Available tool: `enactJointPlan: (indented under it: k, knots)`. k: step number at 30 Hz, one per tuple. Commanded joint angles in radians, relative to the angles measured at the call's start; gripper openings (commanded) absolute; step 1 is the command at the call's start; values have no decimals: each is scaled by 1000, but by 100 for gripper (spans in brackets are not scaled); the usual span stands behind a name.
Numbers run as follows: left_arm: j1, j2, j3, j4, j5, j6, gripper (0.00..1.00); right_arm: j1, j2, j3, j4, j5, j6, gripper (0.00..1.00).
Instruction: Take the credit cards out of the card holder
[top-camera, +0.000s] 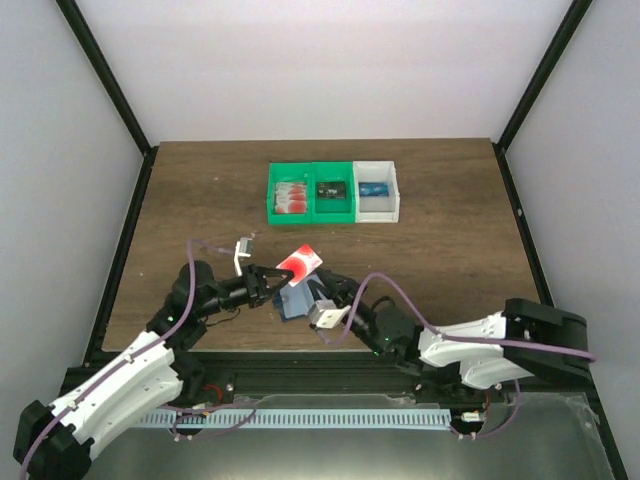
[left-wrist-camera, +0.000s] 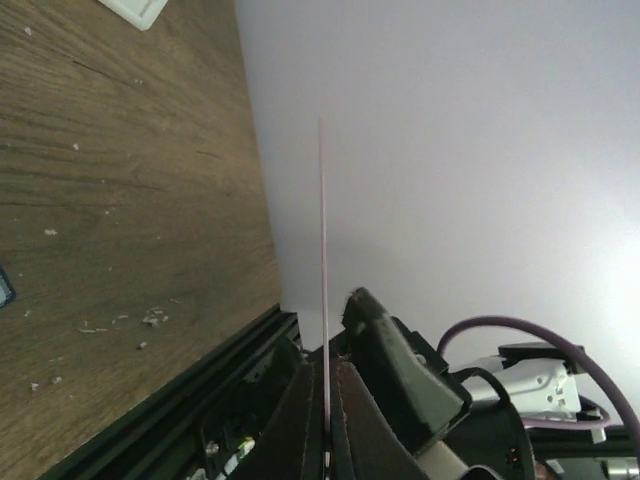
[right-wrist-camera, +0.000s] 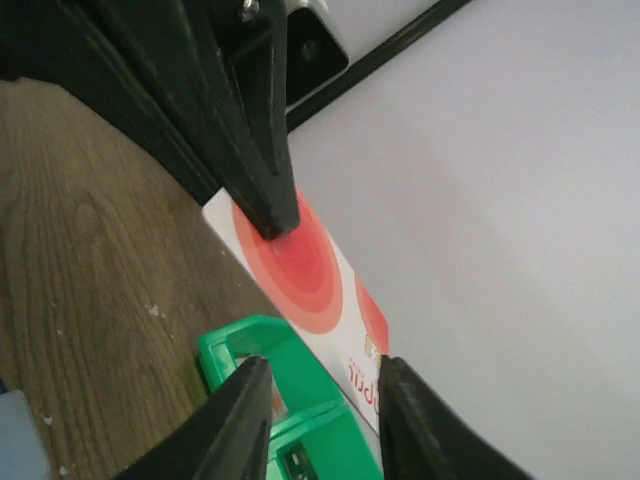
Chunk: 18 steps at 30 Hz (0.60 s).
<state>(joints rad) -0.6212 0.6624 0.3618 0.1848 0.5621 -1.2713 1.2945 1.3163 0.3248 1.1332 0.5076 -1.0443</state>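
Observation:
My left gripper (top-camera: 270, 274) is shut on a red-and-white credit card (top-camera: 300, 262) and holds it in the air above the table. In the left wrist view the card (left-wrist-camera: 322, 240) shows edge-on, pinched between the left gripper's pads (left-wrist-camera: 326, 372). The card holder (top-camera: 295, 300), blue-grey, lies on the table just below the card. My right gripper (top-camera: 318, 288) is in the air at the card's free end with its jaws apart and empty. In the right wrist view my right gripper (right-wrist-camera: 320, 378) is open, and past it the card (right-wrist-camera: 312, 272) is pinched by the left fingers (right-wrist-camera: 262, 190).
At the back stands a green bin (top-camera: 311, 216) with red-and-white cards (top-camera: 291, 197) in its left part and a dark card (top-camera: 331, 190) in its right part. A white bin (top-camera: 379, 212) beside it holds a blue card (top-camera: 375, 188). The green bin also shows in the right wrist view (right-wrist-camera: 300, 405).

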Motion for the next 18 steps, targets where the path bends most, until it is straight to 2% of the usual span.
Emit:
enactJointPlan:
  k: [1,3,6,11,14,18]
  knots:
    - [2,7,13,1,1,149,0,16,-113,-47,-1,-50,189,39]
    - [3,0,8,-7,-3,212,0,16,-205,-15,-193,-64,389,48]
    - [6,-21,-13,23,13,276,0,16,-360,47,-524,-108,642,55]
    - [5,-50,-16,53,88,381,0,-4,-612,141,-904,-185,1014,60]
    - [6,-61,-16,62,67,382,0,-45,-699,150,-1015,-240,1154,60]
    - [5,-70,-46,144,54,363,0,-87,-741,125,-982,-375,1313,59]
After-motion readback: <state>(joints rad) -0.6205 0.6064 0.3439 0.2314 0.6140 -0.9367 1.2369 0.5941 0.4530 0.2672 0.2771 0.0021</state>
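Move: The left hand, already pinching the red-and-white credit card, has the green box's left compartment about 32 cm ahead, 2 cm left and 20 cm below; the card holder lies 3 cm ahead, 2 cm right, 20 cm below. From the right hand, the card's middle is some 3 cm ahead and 4 cm left, nearly level; the card holder is 3 cm ahead, 3 cm left, 20 cm below. Right hand opens wider, retreating about 12 cm upward, right and back; left keeps the card, tilting 20 degrees. ##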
